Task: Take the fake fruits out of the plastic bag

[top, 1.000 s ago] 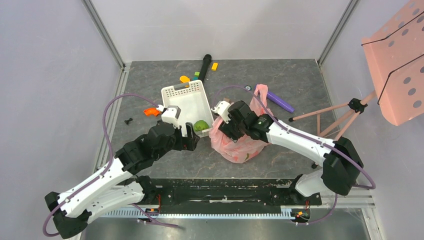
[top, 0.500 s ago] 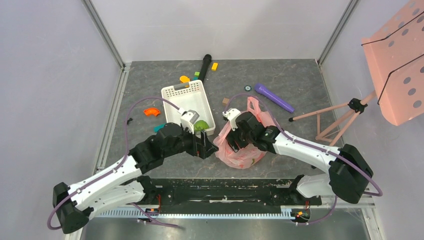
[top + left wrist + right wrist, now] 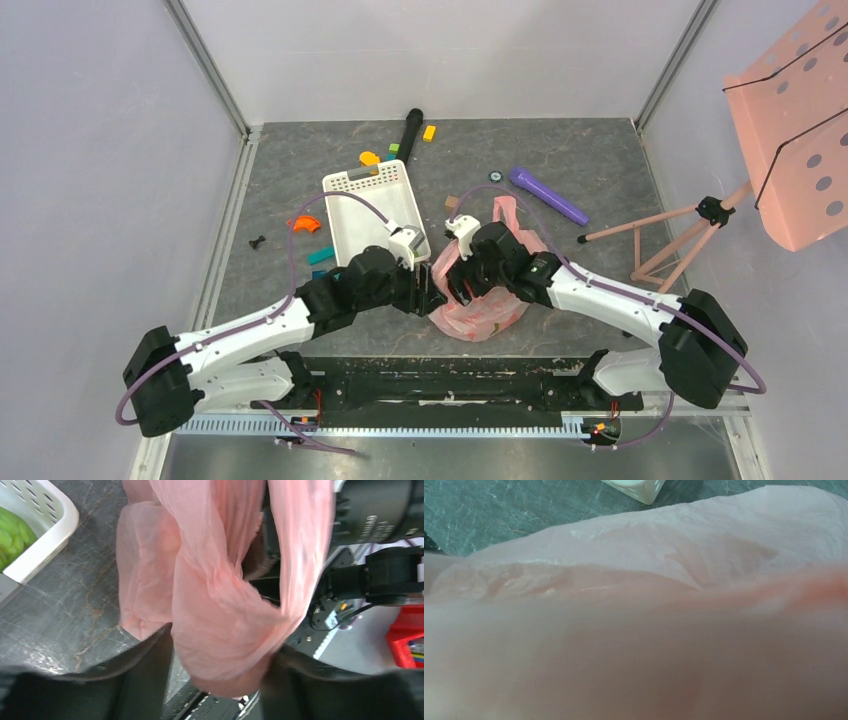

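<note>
The plastic bag (image 3: 484, 305) is a crumpled pink heap on the table between my two arms. My left gripper (image 3: 432, 290) is at its left edge. In the left wrist view, a bunched fold of the bag (image 3: 220, 605) fills the gap of my left gripper (image 3: 220, 675), with the dark fingers (image 3: 145, 680) still wide apart. My right gripper (image 3: 466, 278) reaches into the bag's top from the right. Pink film (image 3: 634, 630) covers the right wrist view and hides its fingers. A green fake fruit (image 3: 10, 535) lies in the white basket (image 3: 47, 527). Any fruits inside the bag are hidden.
The white basket (image 3: 365, 195) stands left of the bag. A purple cylinder (image 3: 548, 195) and a black cylinder (image 3: 410, 130) lie at the back, with small coloured blocks (image 3: 303, 224) around the basket. A pink stand's tripod (image 3: 660, 240) is on the right.
My left arm swung right from the basket to the bag's left edge, and its jaws narrowed around a fold. The right gripper and bag came down and nearer, uncovering the purple cylinder.
</note>
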### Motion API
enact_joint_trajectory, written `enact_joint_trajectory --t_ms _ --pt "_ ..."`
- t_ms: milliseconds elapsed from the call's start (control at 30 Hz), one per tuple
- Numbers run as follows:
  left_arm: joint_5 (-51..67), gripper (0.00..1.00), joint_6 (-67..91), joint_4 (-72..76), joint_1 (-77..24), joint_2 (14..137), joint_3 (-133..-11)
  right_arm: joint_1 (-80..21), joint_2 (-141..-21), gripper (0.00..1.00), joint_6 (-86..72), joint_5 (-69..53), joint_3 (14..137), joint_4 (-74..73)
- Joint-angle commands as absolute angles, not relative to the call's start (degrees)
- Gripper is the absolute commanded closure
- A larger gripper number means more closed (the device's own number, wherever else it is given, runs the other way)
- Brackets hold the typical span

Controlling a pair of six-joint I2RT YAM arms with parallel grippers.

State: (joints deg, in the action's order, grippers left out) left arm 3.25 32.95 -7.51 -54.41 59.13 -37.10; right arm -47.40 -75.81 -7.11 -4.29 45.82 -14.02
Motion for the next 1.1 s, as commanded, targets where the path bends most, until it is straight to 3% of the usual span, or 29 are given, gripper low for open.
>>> enact_joint_trajectory --t_ms 0,67,200,600,733,1067 --pt "0.5 0.54 31.8 -3.8 -54.6 61.2 -38.9 -47.3 -73.1 0.46 -6.6 -6.9 45.1 -12.6" --pt "0.2 0.75 31.6 -3.9 -54.6 60.7 -39.3 -47.3 -73.3 0.46 -5.7 -6.2 44.6 -13.8" --pt "-7.9 0.98 31.3 -6.6 -54.4 57.5 -39.4 -47.3 -72.7 0.45 -4.2 -5.0 42.4 -15.2" --pt "-10.2 0.98 34.9 -9.4 -51.7 60.7 -35.6 -47.3 -63.6 0.43 -5.2 -3.2 39.9 -16.3" --pt "-11.6 0.98 35.3 -10.1 -51.7 60.6 -34.2 -47.2 -60.6 0.37 -5.1 -0.4 40.0 -18.4" --pt "-10.6 0.98 35.1 -9.1 -52.1 65.9 -33.3 -47.2 -65.3 0.38 -7.4 -2.8 31.1 -11.8"
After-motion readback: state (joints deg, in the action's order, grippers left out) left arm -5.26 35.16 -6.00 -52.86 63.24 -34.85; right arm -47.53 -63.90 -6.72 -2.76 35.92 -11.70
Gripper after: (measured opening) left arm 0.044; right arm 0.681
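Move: The bag's loose pink rim hangs right between the left gripper's open fingers; the white basket's middle is some 21 cm ahead of that hand, 14 cm left and 12 cm lower, with the green fruit at its near corner about 13 cm ahead, 8 cm left and 11 cm below. The right gripper has a round pinkish fruit between its fingers, with that rim about 8 cm to its left, 3 cm back and 3 cm higher. Shut the left fingers on the bag's rim while dipping slightly, then draw it forward and left about 3 cm, turning some 10 degrees counter-clockwise, and finish by lowering 3 cm. Keep the right grip on the round fruit and work it about 3 cm right and 2 cm back, away from the pinched rim, lifting some 4 cm midway and sinking again. ##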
